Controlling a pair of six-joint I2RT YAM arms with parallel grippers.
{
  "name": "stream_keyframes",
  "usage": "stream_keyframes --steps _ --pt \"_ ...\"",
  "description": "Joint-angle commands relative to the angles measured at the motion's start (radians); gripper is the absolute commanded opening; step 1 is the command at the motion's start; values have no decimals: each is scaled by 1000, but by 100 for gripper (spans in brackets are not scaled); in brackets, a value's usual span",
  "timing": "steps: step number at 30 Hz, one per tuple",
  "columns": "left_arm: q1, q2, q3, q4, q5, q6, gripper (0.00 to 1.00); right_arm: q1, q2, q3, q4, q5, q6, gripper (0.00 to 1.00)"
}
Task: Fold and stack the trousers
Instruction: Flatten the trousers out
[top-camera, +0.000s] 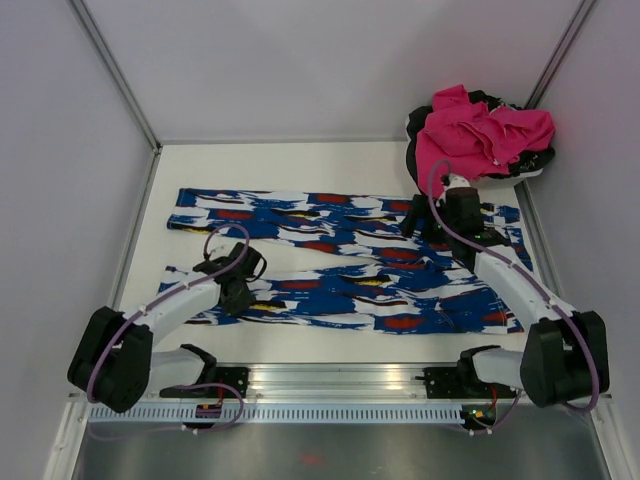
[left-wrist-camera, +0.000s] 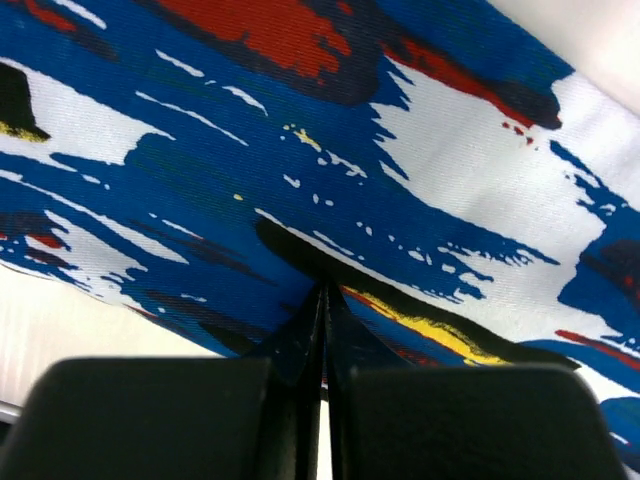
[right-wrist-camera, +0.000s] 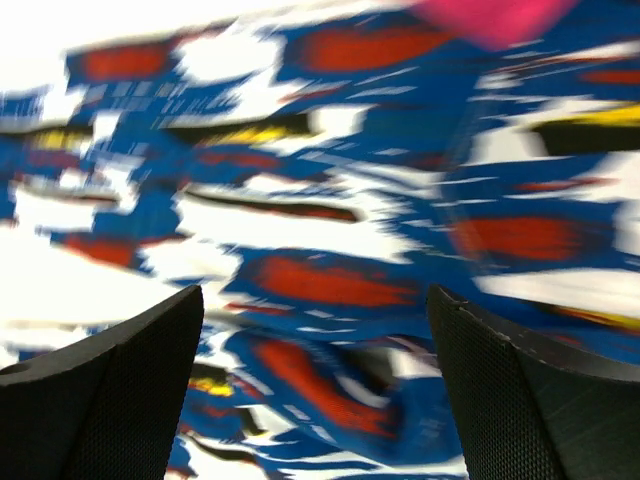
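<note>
The trousers (top-camera: 340, 250) lie spread flat on the white table, both legs pointing left and the waist at the right. They are royal blue with white, red, black and yellow blotches. My left gripper (top-camera: 238, 283) is low on the near leg, close to its left end. In the left wrist view it (left-wrist-camera: 325, 300) is shut, pinching a raised fold of the fabric (left-wrist-camera: 400, 180). My right gripper (top-camera: 422, 226) hovers over the upper part of the trousers near the waist. In the right wrist view it (right-wrist-camera: 315, 300) is open and empty above the blurred fabric (right-wrist-camera: 330, 280).
A crumpled pink garment (top-camera: 480, 135) lies on dark cloth at the back right corner, just beyond the trousers' waist; its edge shows in the right wrist view (right-wrist-camera: 490, 15). Grey walls close in the table on three sides. A metal rail (top-camera: 330, 385) runs along the near edge.
</note>
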Motion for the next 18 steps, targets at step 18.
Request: stream_keyframes --steps 18 --pt "283 246 215 151 98 48 2 654 462 320 85 23 -71 98"
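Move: Under the left hand's closed tips lies the trousers' near leg, close to its near edge; its middle is about 9 cm to the right and 3 cm ahead, level with the tips. The far leg's middle is some 22 cm ahead and 10 cm right. From the right hand, raised about 13 cm, the near leg's middle is roughly 41 cm left and 11 cm back, the crotch 17 cm left and 3 cm back, and the waist part 6 cm right and 4 cm back. Pressing its shut fingertips down on the near leg, the left hand pushes the cloth forward about 7 cm towards the far leg, speeding up and drifting slightly left while turning a little counter-clockwise. Meanwhile the right hand sweeps left some 23 cm through the air, past the crotch towards the legs, first sinking about 4 cm and late easing back as much, wrist turning about 35 degrees counter-clockwise, fingers staying wide open. ##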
